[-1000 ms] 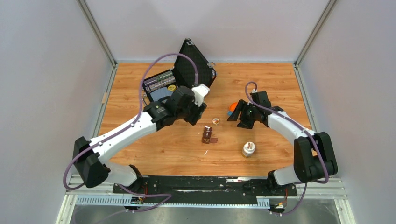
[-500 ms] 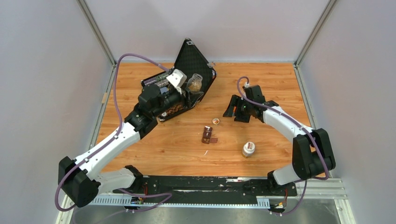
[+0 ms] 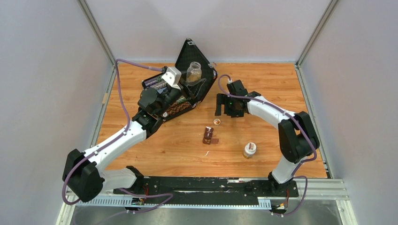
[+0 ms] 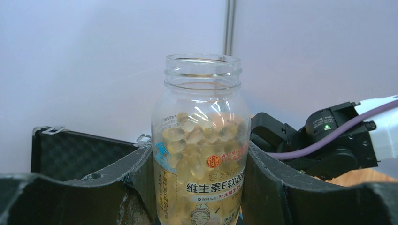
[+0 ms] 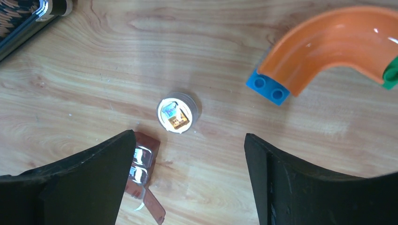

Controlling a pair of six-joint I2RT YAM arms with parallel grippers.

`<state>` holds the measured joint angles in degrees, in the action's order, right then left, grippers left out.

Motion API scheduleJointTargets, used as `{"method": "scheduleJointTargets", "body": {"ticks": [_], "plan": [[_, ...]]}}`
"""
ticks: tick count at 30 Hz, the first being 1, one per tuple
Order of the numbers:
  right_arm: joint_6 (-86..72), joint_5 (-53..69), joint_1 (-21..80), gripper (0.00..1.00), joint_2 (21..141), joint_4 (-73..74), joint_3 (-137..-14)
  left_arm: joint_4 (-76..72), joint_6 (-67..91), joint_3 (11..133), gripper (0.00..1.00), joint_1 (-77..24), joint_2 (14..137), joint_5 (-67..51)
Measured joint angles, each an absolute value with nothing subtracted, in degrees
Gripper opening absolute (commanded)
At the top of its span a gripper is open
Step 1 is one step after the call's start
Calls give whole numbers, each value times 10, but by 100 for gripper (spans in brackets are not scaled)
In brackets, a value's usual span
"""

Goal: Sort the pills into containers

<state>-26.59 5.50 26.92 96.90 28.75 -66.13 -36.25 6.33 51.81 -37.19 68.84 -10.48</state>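
Note:
An uncapped clear bottle (image 4: 202, 140) of yellow softgel pills (image 4: 187, 126) stands upright in my left gripper (image 4: 199, 157), which is shut on it. In the top view this bottle (image 3: 194, 71) is raised in front of the black case's lid. The containers (image 3: 208, 135), a small brown strip, lie mid-table; the right wrist view shows the containers (image 5: 141, 161) with one lid flap open, partly hidden by my left finger. My right gripper (image 5: 187, 140) hovers open over the table, just above a round bottle cap (image 5: 177, 113). In the top view, that right gripper (image 3: 225, 106) is above the cap (image 3: 217, 121).
A black hard case (image 3: 180, 86) stands open at the back left, its edge (image 5: 23, 18) near the cap. An orange curved track piece (image 5: 328, 42) on a blue block (image 5: 268, 89) lies to the right. A second capped bottle (image 3: 249, 150) stands front right.
My left arm has lifted the bottle up and back toward the case lid. My right gripper has moved left over the cap and its jaws have spread wider.

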Motion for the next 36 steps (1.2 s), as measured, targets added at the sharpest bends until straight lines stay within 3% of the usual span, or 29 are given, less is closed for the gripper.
{"method": "scheduleJointTargets", "body": {"ticks": [5, 13, 29, 36], "plan": [[-225, 17, 301, 88, 1006, 308, -706, -355, 64, 518, 0, -368, 688, -72], [-218, -25, 347, 71, 1051, 340, -737, -345, 65, 479, 0, -360, 650, -41], [-256, -88, 364, 66, 1123, 375, -780, -335, 72, 383, 0, -352, 507, -11], [-259, -104, 376, 47, 1134, 381, -792, -326, 72, 369, 0, -352, 477, -10]]}}
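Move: The jar lid lies about 3 cm left of the right hand, level with it fore and aft, some 6 cm below. On the same table, the brown pill box sits about 6 cm back and 7 cm left of the hand, the orange curved block 6 cm ahead and 6 cm right. From the left hand, still gripping the open pill jar, the lid is about 9 cm right, 1 cm ahead and 37 cm below. Narrowing right fingers sink about 5 cm and leftward astride the lid; left hand carries jar 8 cm left. ##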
